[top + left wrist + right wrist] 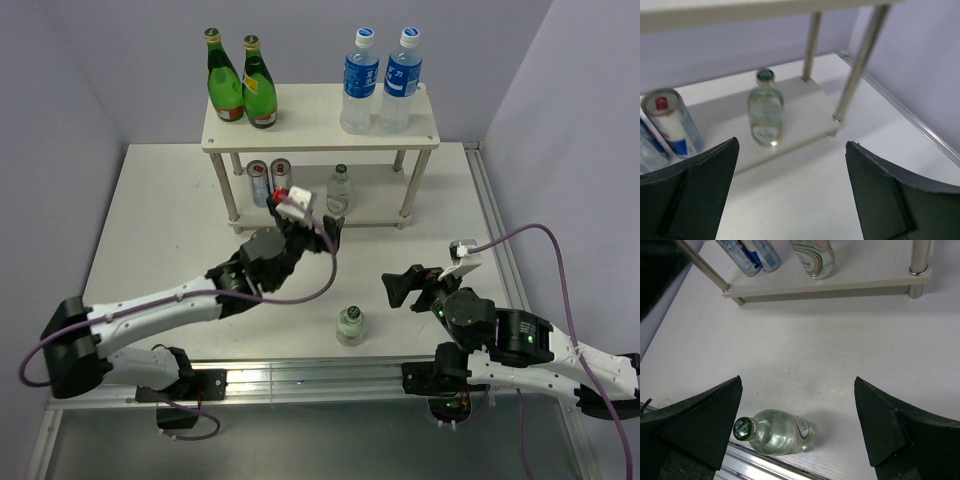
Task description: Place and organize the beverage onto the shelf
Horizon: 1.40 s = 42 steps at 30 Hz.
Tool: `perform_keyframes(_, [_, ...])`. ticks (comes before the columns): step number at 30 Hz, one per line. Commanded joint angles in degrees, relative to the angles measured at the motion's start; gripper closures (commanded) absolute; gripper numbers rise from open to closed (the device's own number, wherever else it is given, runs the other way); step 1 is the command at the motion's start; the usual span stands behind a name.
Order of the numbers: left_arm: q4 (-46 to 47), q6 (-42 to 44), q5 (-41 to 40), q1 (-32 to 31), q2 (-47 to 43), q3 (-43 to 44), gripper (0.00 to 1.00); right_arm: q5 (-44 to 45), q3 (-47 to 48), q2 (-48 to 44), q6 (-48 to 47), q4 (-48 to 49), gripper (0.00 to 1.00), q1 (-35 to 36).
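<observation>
The shelf stands at the back of the table, with two green bottles and two blue-labelled water bottles on its top board. On the lower board stand two cans and a small clear glass bottle, which is upright. My left gripper hovers open just in front of that bottle, apart from it, with nothing between its fingers. A second small clear bottle with a green cap stands near the table's front edge. My right gripper is open to the right of it and above it, and this bottle shows low between its fingertips.
Slim metal legs carry the shelf at its corners. An aluminium rail runs along the table's front edge, right beside the loose bottle. Pale walls close in the left, back and right sides. A purple cable loops over the right arm.
</observation>
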Motion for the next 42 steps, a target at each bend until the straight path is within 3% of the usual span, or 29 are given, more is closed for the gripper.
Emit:
perform_keyframes(1, [-8.55,-5.03,3.12,-5.65,-8.38,-9.58,0.07,2.37,0.16,0.67,1.01,0.30,0.00,0.55])
perform_keyframes(6, [-5.39,-13.03,11.56,-12.77,-22.69,-24.00,0.12,2.81,0.69,1.90,1.63,-0.58,0.00,0.55])
perform_keyframes(11, [-1.26,-14.88,11.66,-19.20,-26.33,-29.75,0.14,2.98,0.78,1.99,1.89,-1.02,0.00,0.55])
perform_keyframes(25, [16.14,-11.11,10.08,-21.58,-6.04,-27.03,0.13,4.12,0.95,1.29,3.30,-2.34,0.00,1.25])
perform_keyframes(34, [21.07,-8.47,8.06,-21.58,3.11,-21.67,0.13,4.48,0.86,1.90,3.30,-2.25,0.00,1.86])
perform_keyframes(35, [21.42,-8.04,7.89,-21.58,3.81,-21.41,0.16,4.48,0.86,1.82,3.21,-2.17,0.00,1.87])
perform_keyframes(38, [21.16,-7.59,6.66,-21.58,6.53,-19.56,0.36,4.56,0.78,1.29,3.30,-2.25,0.00,2.04])
perform_keyframes(42, [20.37,-7.94,5.78,-21.58,7.86,-18.51,0.50,5.00,0.86,0.85,3.56,-2.60,0.00,2.57])
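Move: The clear bottle still on the table stands about 17 cm back from the left hand, some 9 cm to its right and 21 cm below. The shelved bottle is 17 cm ahead of that hand, 6 cm right and 9 cm lower; the pair of cans stands about 17 cm left of the shelved bottle and 1 cm farther out. From the right hand the table bottle lies some 4 cm back, 8 cm left and 14 cm below. Left hand goes back some 17 cm, down 15 and rightward, turning clockwise, fingers half closing around the bottleneck. ##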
